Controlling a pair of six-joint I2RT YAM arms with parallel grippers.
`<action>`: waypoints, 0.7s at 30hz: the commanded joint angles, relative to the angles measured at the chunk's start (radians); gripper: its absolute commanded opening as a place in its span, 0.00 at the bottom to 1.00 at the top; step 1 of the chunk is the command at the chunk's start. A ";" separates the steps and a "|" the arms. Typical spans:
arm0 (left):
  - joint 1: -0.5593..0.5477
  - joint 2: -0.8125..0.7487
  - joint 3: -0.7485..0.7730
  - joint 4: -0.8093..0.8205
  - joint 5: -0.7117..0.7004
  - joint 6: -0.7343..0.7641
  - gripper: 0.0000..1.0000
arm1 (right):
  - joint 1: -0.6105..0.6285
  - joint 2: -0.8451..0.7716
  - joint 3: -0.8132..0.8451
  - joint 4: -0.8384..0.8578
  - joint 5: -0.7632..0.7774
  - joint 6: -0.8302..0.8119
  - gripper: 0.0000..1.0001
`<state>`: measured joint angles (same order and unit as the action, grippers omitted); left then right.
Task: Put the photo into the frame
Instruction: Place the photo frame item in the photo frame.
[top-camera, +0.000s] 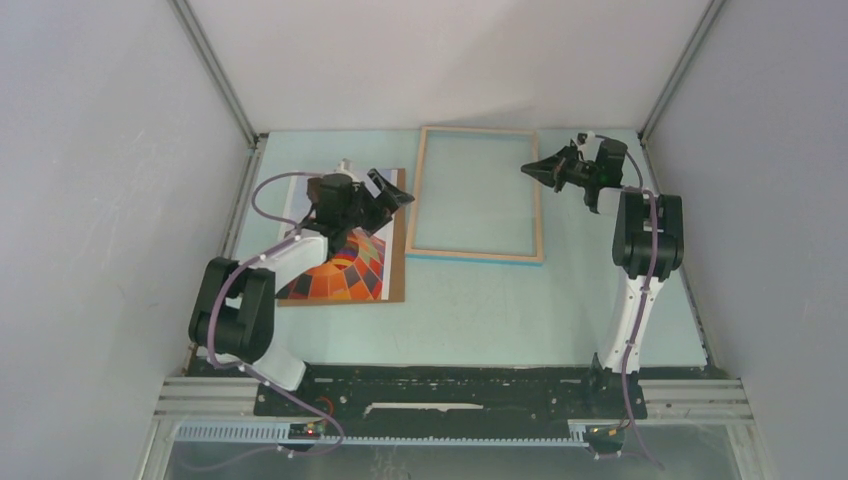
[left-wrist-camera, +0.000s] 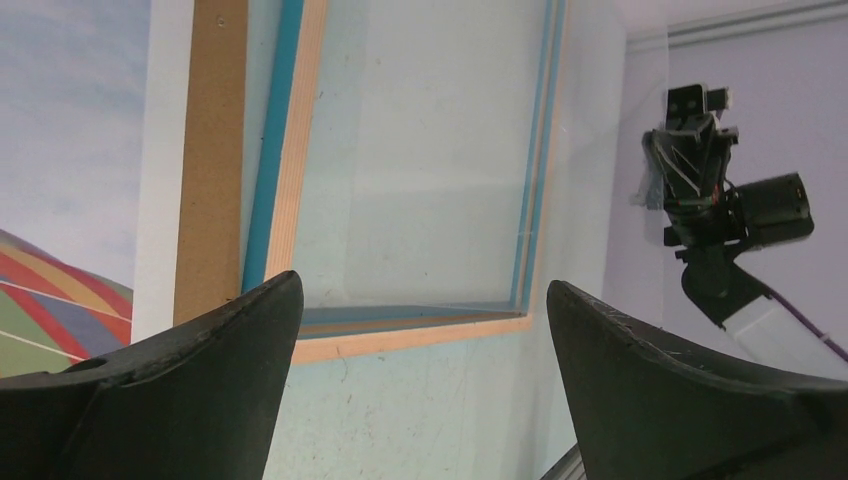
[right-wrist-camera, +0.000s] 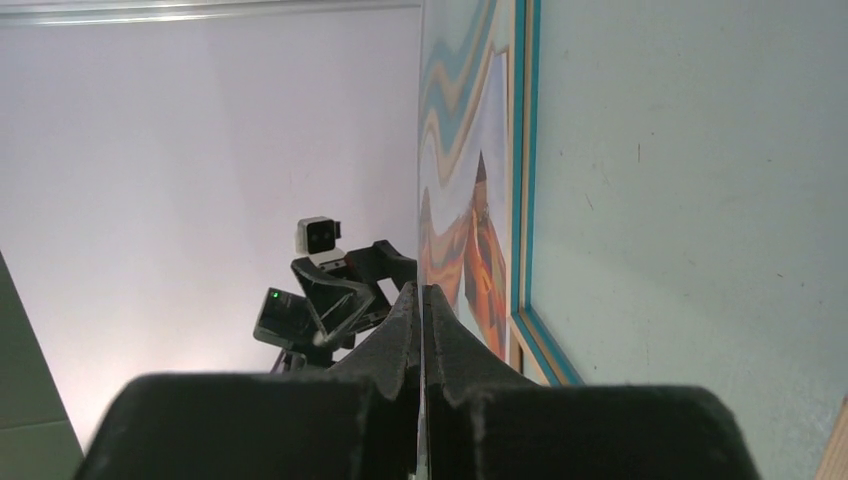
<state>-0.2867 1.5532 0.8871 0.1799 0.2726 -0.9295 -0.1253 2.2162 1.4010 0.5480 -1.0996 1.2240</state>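
The photo (top-camera: 350, 275), an orange-red balloon print, lies face up on a brown backing board (top-camera: 396, 270) at the left. The frame (top-camera: 476, 254) lies flat in the middle with its light-wood back up and a turquoise edge showing. My left gripper (top-camera: 392, 190) hovers open over the photo's far right corner; the left wrist view shows its jaws (left-wrist-camera: 425, 282) wide apart and empty. My right gripper (top-camera: 532, 168) is at the frame's far right edge. In the right wrist view it (right-wrist-camera: 421, 295) is shut on a thin clear sheet (right-wrist-camera: 460, 150) that warps the balloon's colours.
Grey walls close in the pale green table (top-camera: 520, 310) on three sides. The arm bases and a black rail (top-camera: 440, 385) line the near edge. The right arm (left-wrist-camera: 715, 200) stands beyond the frame (left-wrist-camera: 300, 150) in the left wrist view.
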 joint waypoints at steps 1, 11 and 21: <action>-0.021 0.054 0.013 0.075 -0.040 -0.060 1.00 | -0.003 -0.003 -0.015 0.084 -0.022 0.051 0.00; -0.033 0.140 -0.024 0.194 -0.054 -0.157 1.00 | 0.004 0.035 -0.049 0.150 -0.028 0.072 0.00; -0.053 0.230 -0.014 0.251 -0.050 -0.168 1.00 | 0.009 0.041 -0.068 0.205 -0.032 0.107 0.00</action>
<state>-0.3237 1.7584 0.8791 0.3809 0.2382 -1.0893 -0.1226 2.2547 1.3319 0.6865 -1.1099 1.3060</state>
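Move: The clear sheet's near-left corner hangs some 4 cm below the open left gripper, about 1 cm back and level sideways. From that gripper the frame's middle is roughly 12 cm ahead, 18 cm right and 10 cm down; the photo's middle lies level with it, 16 cm left and 11 cm down. The right gripper already holds the sheet's right edge, with the frame's middle about 11 cm left, 2 cm ahead and 11 cm below. Bring the open left gripper down about 5 cm, easing some 2 cm forward and 2 cm right with a slight wrist turn, so the clear sheet's left edge comes between its fingers near the corner; don't close yet. Keep the right gripper shut on the sheet's right edge and lower it about 2 cm, drawing it slightly back. ##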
